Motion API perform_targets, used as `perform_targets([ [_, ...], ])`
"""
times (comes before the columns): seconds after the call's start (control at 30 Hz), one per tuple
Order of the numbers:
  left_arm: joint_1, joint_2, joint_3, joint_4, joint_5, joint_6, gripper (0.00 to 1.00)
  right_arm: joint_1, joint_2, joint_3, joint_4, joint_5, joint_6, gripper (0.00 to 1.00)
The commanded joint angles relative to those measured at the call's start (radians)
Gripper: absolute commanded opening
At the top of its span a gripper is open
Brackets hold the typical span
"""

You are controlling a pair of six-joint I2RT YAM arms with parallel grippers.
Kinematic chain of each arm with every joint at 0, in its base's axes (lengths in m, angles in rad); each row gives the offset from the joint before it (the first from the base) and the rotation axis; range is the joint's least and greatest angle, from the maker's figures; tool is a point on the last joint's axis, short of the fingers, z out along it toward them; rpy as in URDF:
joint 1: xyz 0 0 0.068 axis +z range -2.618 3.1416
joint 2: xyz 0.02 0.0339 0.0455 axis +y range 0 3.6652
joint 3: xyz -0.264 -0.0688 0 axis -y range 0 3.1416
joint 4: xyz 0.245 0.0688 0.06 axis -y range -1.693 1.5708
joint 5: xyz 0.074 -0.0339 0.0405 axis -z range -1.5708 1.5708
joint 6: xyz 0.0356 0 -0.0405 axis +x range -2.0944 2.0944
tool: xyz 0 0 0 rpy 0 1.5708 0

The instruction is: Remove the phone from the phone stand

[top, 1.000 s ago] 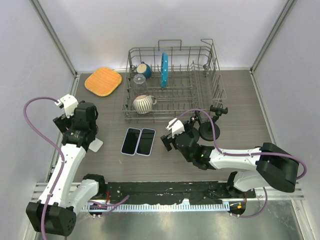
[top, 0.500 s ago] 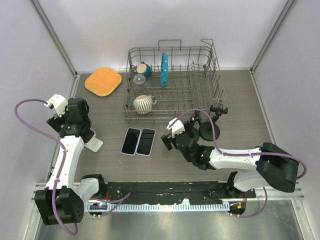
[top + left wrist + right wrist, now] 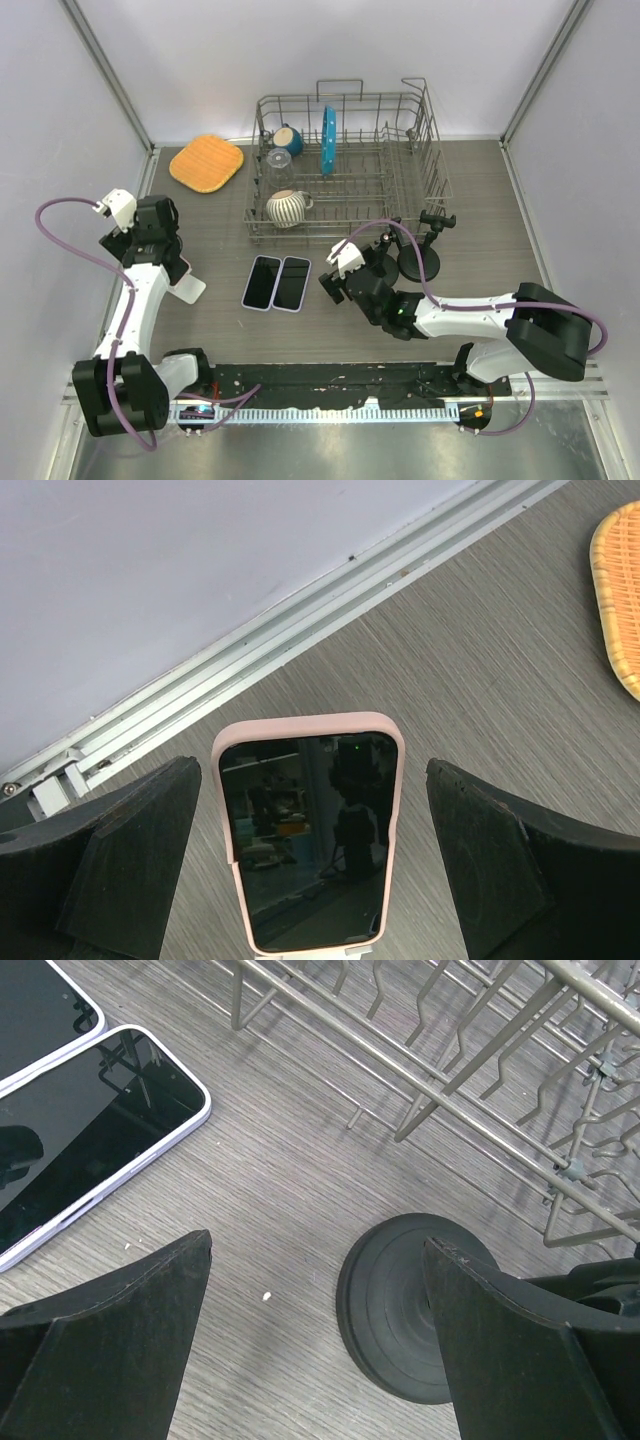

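A phone point(image 3: 310, 840) in a pink case leans upright on a white phone stand point(image 3: 191, 290) at the left of the table. The stand's lip point(image 3: 320, 950) shows under the phone's lower edge. In the top view only the phone's pink edge point(image 3: 181, 268) shows beneath the left wrist. My left gripper point(image 3: 312, 772) is open, one finger on each side of the phone and well apart from it. My right gripper point(image 3: 345, 274) is open over bare table at centre right, holding nothing.
Two phones point(image 3: 262, 282) point(image 3: 292, 284) lie flat mid-table. A black stand with a round base point(image 3: 400, 1310) is under my right gripper's right finger. A wire dish rack point(image 3: 350, 165) with mugs and a blue plate stands behind. An orange mat point(image 3: 207, 162) lies at back left.
The left arm lowered a little, shifted slightly toward the left wall and settled over the pink-cased phone. The right gripper shifted slightly and narrowed a little, still open.
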Motion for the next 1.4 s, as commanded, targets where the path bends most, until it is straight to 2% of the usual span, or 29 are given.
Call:
perform_targets([
  [0.0, 0.005, 0.02, 0.006, 0.028, -0.004, -0.027, 1.0, 0.009, 0.001, 0.039, 0.026, 0.005, -0.011, 0.91],
  [0.67, 0.007, 0.074, 0.013, -0.094, -0.031, -0.111, 1.0, 0.012, 0.029, 0.059, -0.001, 0.019, -0.02, 0.9],
  [0.87, 0.007, 0.06, 0.005, -0.09, -0.005, -0.123, 0.95, 0.012, 0.026, 0.059, -0.004, 0.018, -0.02, 0.9],
  [0.93, 0.007, 0.06, 0.003, -0.085, -0.001, -0.123, 0.92, 0.012, 0.027, 0.06, -0.004, 0.016, -0.021, 0.9],
  [1.23, 0.007, 0.0, 0.019, -0.11, -0.007, -0.096, 0.63, 0.013, 0.04, 0.063, -0.005, 0.03, -0.021, 0.89],
  [1.37, 0.007, -0.04, 0.029, -0.111, -0.004, -0.074, 0.54, 0.015, 0.046, 0.066, -0.005, 0.031, -0.021, 0.89],
])
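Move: The pink-cased phone on its stand lies close under the left hand, about 4 cm below, 1 cm back and 1 cm to the right, already between the open fingers. The stand's white foot is about 3 cm back, 4 cm right and 17 cm below. Flat on the table at about that level, the nearer black phone lies some 22 cm right and 1 cm back. From the right hand, the pink phone is about 45 cm left, 1 cm ahead and 4 cm higher. Downwards first: the left hand sinks about 3.5 cm onto the stand-held pink phone, open fingers straddling its side edges and tipping down some 5 degrees. At the bottom the fingers close partway until they pinch the case from both sides, then the hand starts up and slightly back, barely half a centimetre, keeping the grip. ##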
